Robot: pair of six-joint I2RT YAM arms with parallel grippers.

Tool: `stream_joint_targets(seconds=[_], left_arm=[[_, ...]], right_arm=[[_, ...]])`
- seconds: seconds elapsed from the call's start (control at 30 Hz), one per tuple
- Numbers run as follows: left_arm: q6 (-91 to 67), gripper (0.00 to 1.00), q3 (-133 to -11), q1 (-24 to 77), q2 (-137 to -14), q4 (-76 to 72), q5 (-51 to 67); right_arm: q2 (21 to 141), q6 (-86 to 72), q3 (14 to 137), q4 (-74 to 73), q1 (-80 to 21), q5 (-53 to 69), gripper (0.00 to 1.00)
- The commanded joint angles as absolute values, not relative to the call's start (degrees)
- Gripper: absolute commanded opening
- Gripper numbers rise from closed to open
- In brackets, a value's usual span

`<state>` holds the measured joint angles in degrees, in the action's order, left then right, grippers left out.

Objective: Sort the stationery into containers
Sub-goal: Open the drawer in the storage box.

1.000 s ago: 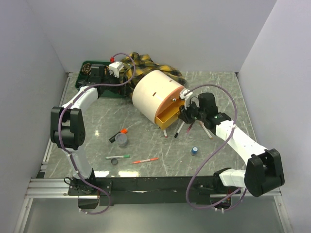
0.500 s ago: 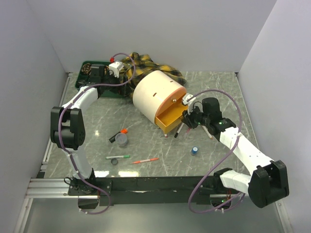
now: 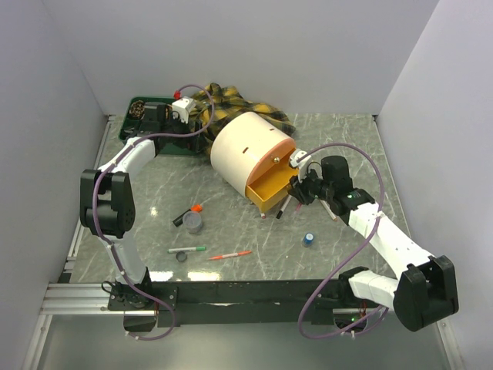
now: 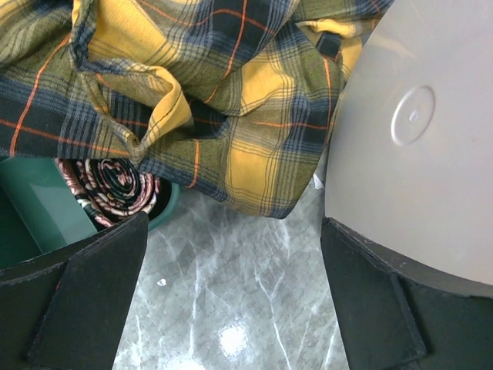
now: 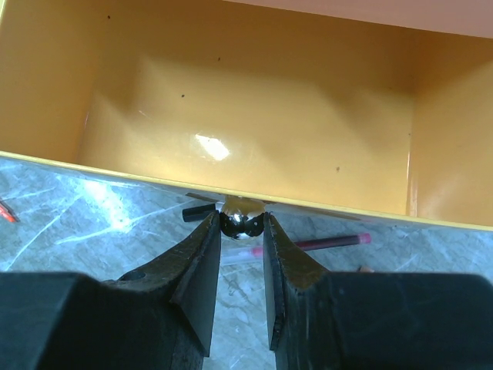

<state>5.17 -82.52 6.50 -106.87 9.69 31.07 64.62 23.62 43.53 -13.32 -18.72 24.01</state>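
Note:
The cream drum point(image 3: 245, 150) lies on its side, its orange tray point(image 3: 269, 189) drawn partway out. My right gripper point(image 5: 242, 223) is shut on the tray's small shiny knob point(image 5: 243, 220); the tray point(image 5: 254, 100) holds nothing. A red pen point(image 5: 323, 243) and a black pen point(image 3: 283, 206) lie just under the tray's front. My left gripper point(image 4: 231, 308) hangs open over bare table between the dark green tray point(image 4: 46, 216) and the drum point(image 4: 416, 154). Loose stationery lies mid-table: a black highlighter with orange cap point(image 3: 187, 213), a grey tape roll point(image 3: 194, 223), a green pen point(image 3: 192, 250) and a red pen point(image 3: 229, 254).
The yellow-and-black plaid cloth point(image 4: 231, 92) is bunched behind the drum, against the green tray point(image 3: 132, 100). A patterned roll point(image 4: 108, 185) sits in that tray. A small blue item point(image 3: 308, 239) lies near my right forearm. Walls close in the table on three sides.
My right gripper has drawn back to the right with the knob, pulling the orange tray farther out of the drum. The left arm has not moved.

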Motion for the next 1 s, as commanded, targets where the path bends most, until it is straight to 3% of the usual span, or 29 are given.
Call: stream_joint_targets(seconds=[0.0,0.13,0.3,0.4,0.8,0.97], left_arm=[[6.33,0.99,-81.91,6.33,-104.06,8.35,30.24],[6.42,0.99,-82.0,6.33,-103.89,8.26,29.97],[6.77,0.99,-81.83,6.24,-103.27,8.26,29.09],[7.12,0.99,-81.74,6.15,-102.75,8.35,28.83],[8.26,0.99,-78.06,4.48,-94.84,9.23,16.62],[8.96,0.99,-72.09,1.86,-88.17,10.28,11.08]], right_arm=[[63.54,25.4,42.28,-15.65,-18.19,23.03,0.07],[63.37,25.66,41.93,-15.91,-18.11,22.68,0.12],[62.23,25.31,42.01,-17.4,-18.19,22.15,0.35],[60.39,25.58,41.92,-18.89,-18.11,22.68,0.41],[47.47,33.39,40.17,-35.75,-18.1,21.53,0.57],[43.51,44.46,39.11,-40.41,-17.84,23.03,0.6]])
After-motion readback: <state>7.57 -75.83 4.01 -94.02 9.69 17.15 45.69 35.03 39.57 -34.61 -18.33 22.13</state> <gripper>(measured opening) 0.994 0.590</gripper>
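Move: The pulled-out drawer's knob is already between the right hand's fingertips, with no distance left to it. Some 7 cm below the hand lie the black-capped marker, about 2 cm back and 1 cm to the left, and the pink pen, roughly 1 cm back and 4 cm to the right. The blue bottle stands about 12 cm back, 5 cm to the right and 6 cm lower. From the left hand the knob is some 18 cm back and 26 cm to the right, about level. The drawer knob, still pinched at first, is let go as the right fingers part to a bit over half open; that hand then backs straight off it, about 8 cm back and partly to the right, towards the blue bottle, keeping its height and rolling some 10 degrees. Late on, the left hand, wide open, swings left and up, away from the storage box, turning counter-clockwise. ##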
